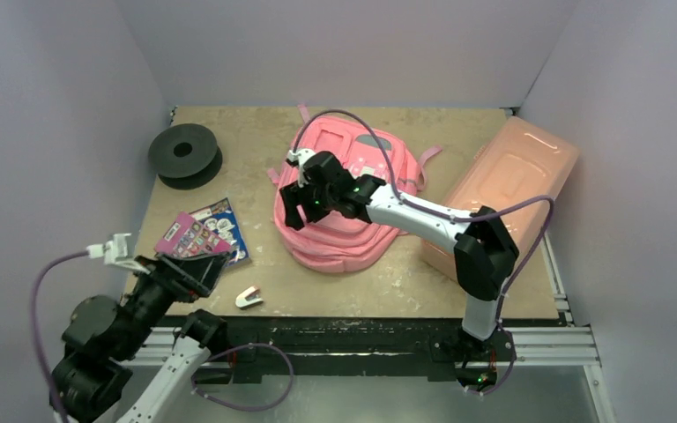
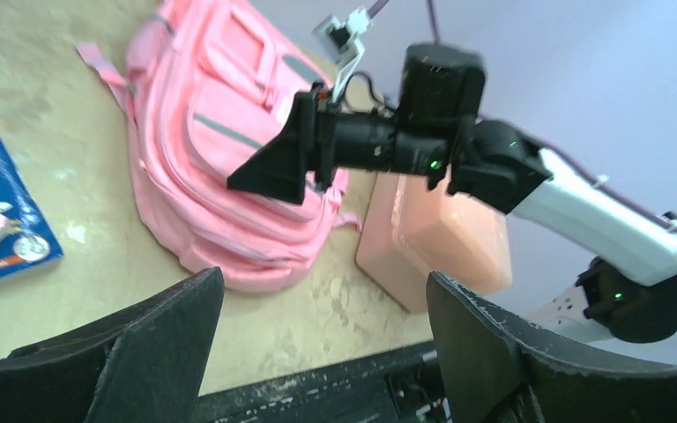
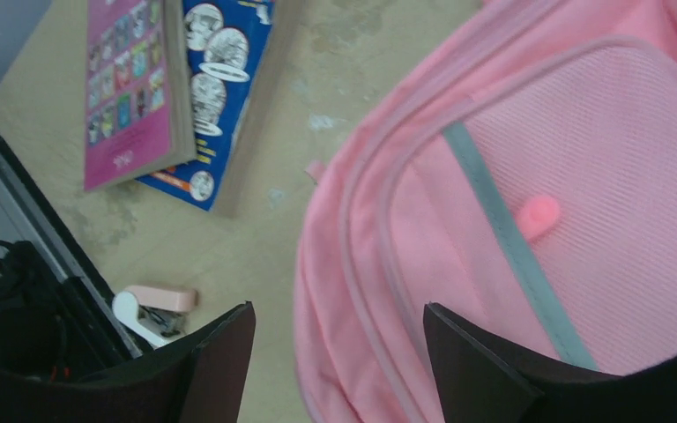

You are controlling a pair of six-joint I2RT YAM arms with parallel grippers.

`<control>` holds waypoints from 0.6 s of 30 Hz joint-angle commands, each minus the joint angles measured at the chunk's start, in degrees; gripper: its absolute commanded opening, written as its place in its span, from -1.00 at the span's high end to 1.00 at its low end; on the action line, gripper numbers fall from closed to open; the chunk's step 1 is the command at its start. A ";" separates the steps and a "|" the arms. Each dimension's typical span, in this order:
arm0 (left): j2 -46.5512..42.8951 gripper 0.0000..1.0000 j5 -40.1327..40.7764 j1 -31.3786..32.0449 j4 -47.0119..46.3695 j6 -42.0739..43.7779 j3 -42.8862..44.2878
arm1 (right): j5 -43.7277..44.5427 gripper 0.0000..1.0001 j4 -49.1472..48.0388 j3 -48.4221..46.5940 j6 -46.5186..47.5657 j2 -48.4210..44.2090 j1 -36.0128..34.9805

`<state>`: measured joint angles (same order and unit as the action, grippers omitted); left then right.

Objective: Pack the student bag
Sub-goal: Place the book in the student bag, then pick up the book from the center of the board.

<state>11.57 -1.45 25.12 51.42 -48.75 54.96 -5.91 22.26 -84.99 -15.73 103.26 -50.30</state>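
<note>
The student bag [image 1: 344, 207], a pink backpack with a grey stripe, lies flat in the middle of the table. My right gripper [image 1: 293, 204] hovers over its left front edge, open, with nothing between its fingers. In the right wrist view the bag [image 3: 529, 220] fills the right side, and the right gripper [image 3: 339, 361] straddles its zippered edge without touching it. My left gripper [image 1: 201, 270] is high at the table's near left, by the books, also open and empty. In the left wrist view the left gripper [image 2: 322, 352] frames bare table, with the bag [image 2: 229, 132] beyond.
A pink booklet on a blue book [image 1: 203, 233] lies left of the bag. A small white and pink stapler [image 1: 248, 298] sits near the front edge. A black spool [image 1: 184, 154] stands at the back left. A rigid salmon box [image 1: 511, 189] lies to the right.
</note>
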 commanded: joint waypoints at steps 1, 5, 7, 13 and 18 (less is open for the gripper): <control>-5.10 -0.70 11.43 -0.25 11.84 3.69 6.13 | 1.12 -0.49 -11.20 -7.24 -11.92 3.57 -6.02; -7.38 -0.70 15.23 -0.31 13.85 2.75 7.27 | -10.20 -0.53 -30.96 -2.34 -32.32 8.42 -8.21; -7.53 -0.70 15.91 -0.25 15.07 2.60 7.27 | -13.89 -0.56 -40.25 -0.90 -40.79 11.59 -9.01; -6.36 -0.70 15.23 -0.25 17.04 2.42 7.18 | -14.20 -0.53 -46.65 -3.43 -53.49 21.05 -10.22; -6.28 -0.70 14.07 -0.25 16.53 2.45 7.25 | -10.02 -0.52 -45.45 -3.94 -56.20 25.65 -11.17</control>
<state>3.81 12.67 25.12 68.18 -47.33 62.11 -18.72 -18.57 -87.29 -65.04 128.09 -60.75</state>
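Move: The pink book, lying on top of the blue one, is about 29 cm to the right hand's left, 7 cm nearer the base and some 12 cm below. From that hand the blue book lies roughly 22 cm left and 5 cm back; the stapler about 14 cm left and 21 cm back; the bag's middle 12 cm right and 5 cm ahead. From the left hand, the pink book is some 11 cm ahead, 14 cm left and 28 cm below. Leftwards in a quick sweep, about 18 cm, the empty right hand leaves the bag for the near-right side of the two books, drawing back some 7 cm; it arcs slightly up, then sinks. Its wrist turns until the wide-open fingers point mostly left and less steeply down. The left hand, also open, clears off left and back. ##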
